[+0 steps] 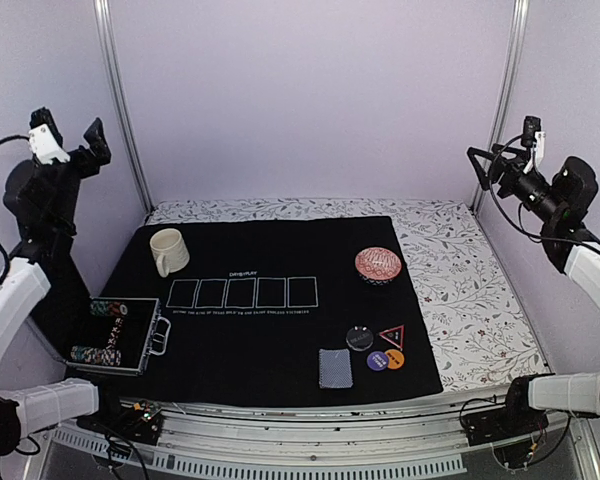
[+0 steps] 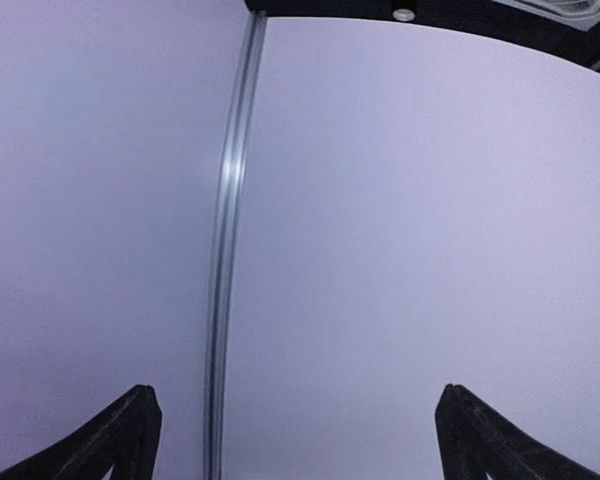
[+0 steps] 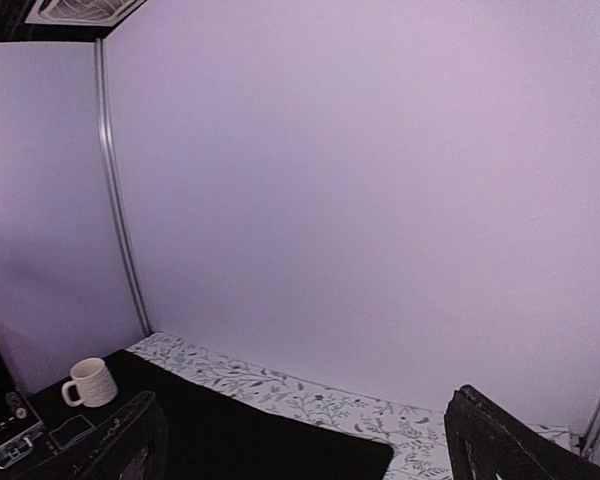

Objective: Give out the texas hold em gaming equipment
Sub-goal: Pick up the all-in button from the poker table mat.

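Observation:
A deck of playing cards with a blue-grey back lies near the front of the black mat. Right of it sit a clear disc, a red-edged triangle marker, a purple disc and an orange disc. Striped poker chips fill an open case at the mat's left edge. My left gripper is raised high at the far left, open and empty, facing the wall. My right gripper hangs high at the far right, open and empty.
A cream mug stands at the mat's back left and a red patterned bowl at its back right. Five card outlines are printed mid-mat. A floral cloth covers the table; walls and metal posts enclose it.

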Controlling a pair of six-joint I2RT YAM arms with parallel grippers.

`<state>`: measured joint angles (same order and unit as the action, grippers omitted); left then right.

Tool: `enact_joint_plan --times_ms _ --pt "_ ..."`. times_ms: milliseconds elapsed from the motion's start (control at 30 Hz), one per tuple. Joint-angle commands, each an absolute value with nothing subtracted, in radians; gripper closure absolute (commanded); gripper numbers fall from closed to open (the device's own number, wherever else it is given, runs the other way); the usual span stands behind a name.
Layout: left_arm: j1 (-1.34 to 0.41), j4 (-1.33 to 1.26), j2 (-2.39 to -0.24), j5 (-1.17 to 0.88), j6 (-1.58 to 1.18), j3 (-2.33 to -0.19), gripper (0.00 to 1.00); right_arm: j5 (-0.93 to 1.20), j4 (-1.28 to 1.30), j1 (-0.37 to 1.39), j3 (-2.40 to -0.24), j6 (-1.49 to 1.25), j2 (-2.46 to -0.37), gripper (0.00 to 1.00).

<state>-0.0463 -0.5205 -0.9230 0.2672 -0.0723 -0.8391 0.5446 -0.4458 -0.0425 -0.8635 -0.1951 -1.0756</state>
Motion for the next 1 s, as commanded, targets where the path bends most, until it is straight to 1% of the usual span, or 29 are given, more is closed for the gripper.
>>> enact_joint_plan --times_ms 0,33,133,200,300,433,500,600,733,967 --pt "-0.133 -0.045 -0.977 -0.014 -0.085 -1.084 0.02 0.725 -0.072 0.091 -1.005 -0.281 -1.113 0.01" --pt "-0.167 0.021 -0.994 -0.067 -0.073 -1.123 0.02 0.644 -0.018 0.16 -1.038 -0.26 -1.12 0.01" --pt "-0.297 0.19 -1.033 -0.169 -0.008 -1.208 0.02 0.33 0.269 0.371 -1.139 -0.171 -1.172 0.01" --pt "-0.384 0.29 -1.057 -0.236 0.027 -1.243 0.02 0.155 0.449 0.471 -1.197 -0.167 -1.228 0.01" --pt "-0.501 0.424 -1.096 -0.294 0.077 -1.273 0.02 -0.036 0.695 0.597 -1.3 -0.228 -1.339 0.01" --pt "-0.604 0.527 -1.136 -0.291 0.093 -1.24 0.02 -0.191 0.965 0.761 -1.401 -0.365 -1.522 0.01" --pt "-0.626 0.549 -1.149 -0.274 0.076 -1.207 0.02 -0.221 1.05 0.831 -1.433 -0.444 -1.603 0.01" --pt "-0.635 0.573 -1.161 -0.244 0.046 -1.16 0.02 -0.186 1.103 0.899 -1.462 -0.501 -1.715 0.01" --pt "-0.637 0.549 -1.155 -0.222 0.024 -1.099 0.02 -0.098 1.07 0.935 -1.472 -0.524 -1.828 0.01" --pt "-0.637 0.498 -1.126 -0.2 0.044 -1.048 0.02 -0.036 0.961 0.936 -1.474 -0.535 -1.938 0.07"
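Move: My right hand is high and open. The all-in button lies about 12 cm back and 15 cm to its left, some 40 cm below. The dealer button is 6 cm to the left of the all-in button, level with it; the orange big blind is about 5 cm nearer me. The red bowl stands some 15 cm beyond the all-in button and 3 cm left. From my left hand, the all-in button is about 55 cm right, 8 cm back and 46 cm below. I swing my right hand left, then drop it steeply and draw it back towards the all-in button: about 34 cm down, 22 left and 13 back. The wrist tips over until my open fingers point straight down by the dealer button, touching nothing. My left hand, open too, rises briefly, crosses some 27 cm right over the mat and sinks well below its start, tipping down and turning clockwise. ##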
